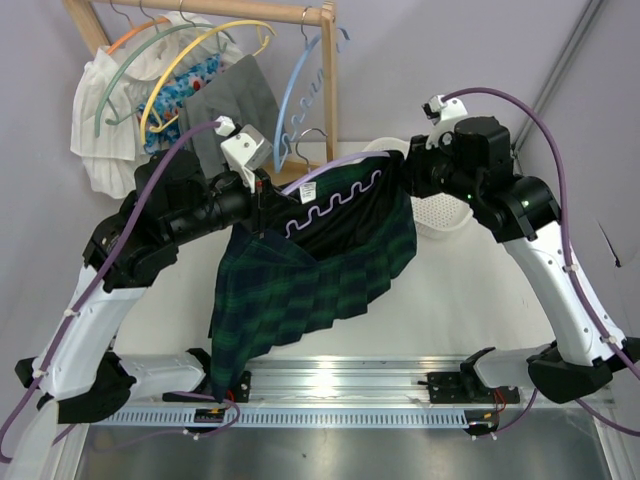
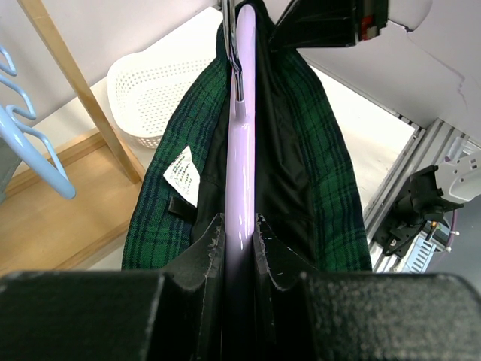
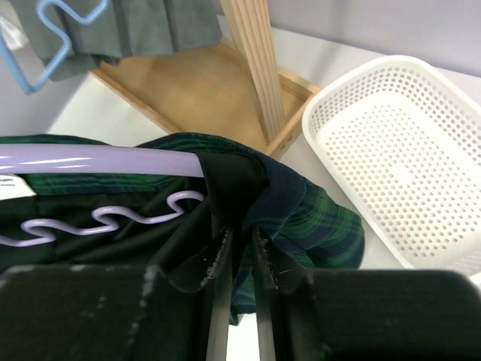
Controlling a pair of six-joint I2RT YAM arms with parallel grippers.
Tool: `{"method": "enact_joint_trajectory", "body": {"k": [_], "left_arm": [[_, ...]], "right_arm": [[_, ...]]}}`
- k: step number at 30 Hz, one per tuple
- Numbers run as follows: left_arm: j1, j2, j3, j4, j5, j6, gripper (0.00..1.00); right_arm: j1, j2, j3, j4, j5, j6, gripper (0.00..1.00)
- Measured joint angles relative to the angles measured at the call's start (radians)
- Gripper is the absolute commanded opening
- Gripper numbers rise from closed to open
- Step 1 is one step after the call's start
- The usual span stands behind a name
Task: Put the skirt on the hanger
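Note:
The plaid green and navy skirt (image 1: 300, 290) hangs in the air between both arms, draped over the lavender hanger (image 1: 335, 205) with its wavy lower bar showing. My left gripper (image 2: 240, 233) is shut on the hanger (image 2: 242, 165), whose bar runs straight out between the fingers, with the skirt (image 2: 331, 150) and its white label (image 2: 183, 174) on either side. My right gripper (image 3: 240, 237) is closed on the skirt's dark waistband (image 3: 248, 195) at the hanger's (image 3: 98, 160) right end. In the top view the left gripper (image 1: 262, 195) and right gripper (image 1: 405, 165) hold opposite ends.
A wooden rack (image 1: 328, 80) stands at the back with a light blue hanger (image 1: 290, 100), a yellow hanger (image 1: 190, 55), a grey garment (image 1: 235, 100) and a white ruffled garment (image 1: 100, 130). A white perforated basket (image 3: 406, 150) sits on the table below the right arm.

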Motion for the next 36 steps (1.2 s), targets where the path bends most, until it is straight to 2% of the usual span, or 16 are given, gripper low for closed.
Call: {"method": "enact_joint_trajectory", "body": {"k": [2,7,16,25,32,36], "left_arm": [[0.000,0.000,0.000,0.000,0.000,0.000,0.00],[0.000,0.000,0.000,0.000,-0.002,0.000,0.00],[0.000,0.004,-0.040,0.051,-0.017,-0.002,0.00],[0.000,0.026,-0.049,0.048,-0.052,-0.002,0.00],[0.000,0.023,-0.049,0.047,-0.084,0.002,0.00],[0.000,0.014,-0.048,0.042,-0.091,0.006,0.00]], "right_arm": [[0.010,0.013,0.000,-0.008,0.017,-0.011,0.00],[0.032,0.027,0.035,-0.029,0.068,-0.034,0.00],[0.110,0.098,0.261,-0.058,0.140,-0.132,0.00],[0.212,0.125,0.288,-0.074,0.226,-0.223,0.00],[0.209,0.135,0.295,-0.143,0.470,-0.215,0.00],[0.200,0.156,0.311,-0.180,0.544,-0.186,0.00]]}}
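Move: The right hand's fingertips are already around the right end of the skirt's waistband, which sits only a centimetre or so ahead of them. The lilac hanger's right end is tucked in there, about 3 cm to this hand's left and 2 cm ahead. The white basket stands roughly 15 cm ahead, 10 cm right and 35 cm below. From the left hand, holding the hanger, that waistband end lies some 18 cm right, 8 cm ahead and slightly lower. The right fingers close fully and pinch the waistband's end, then the hand lifts about 6 cm while easing left. It next swings some 5 cm back to the right and slightly forward, sinking a little, away from the hanger's end, turning clockwise with its left side rolling down about 20 degrees. The left hand keeps its grip on the hanger and eases about 2 cm forward and slightly down. ##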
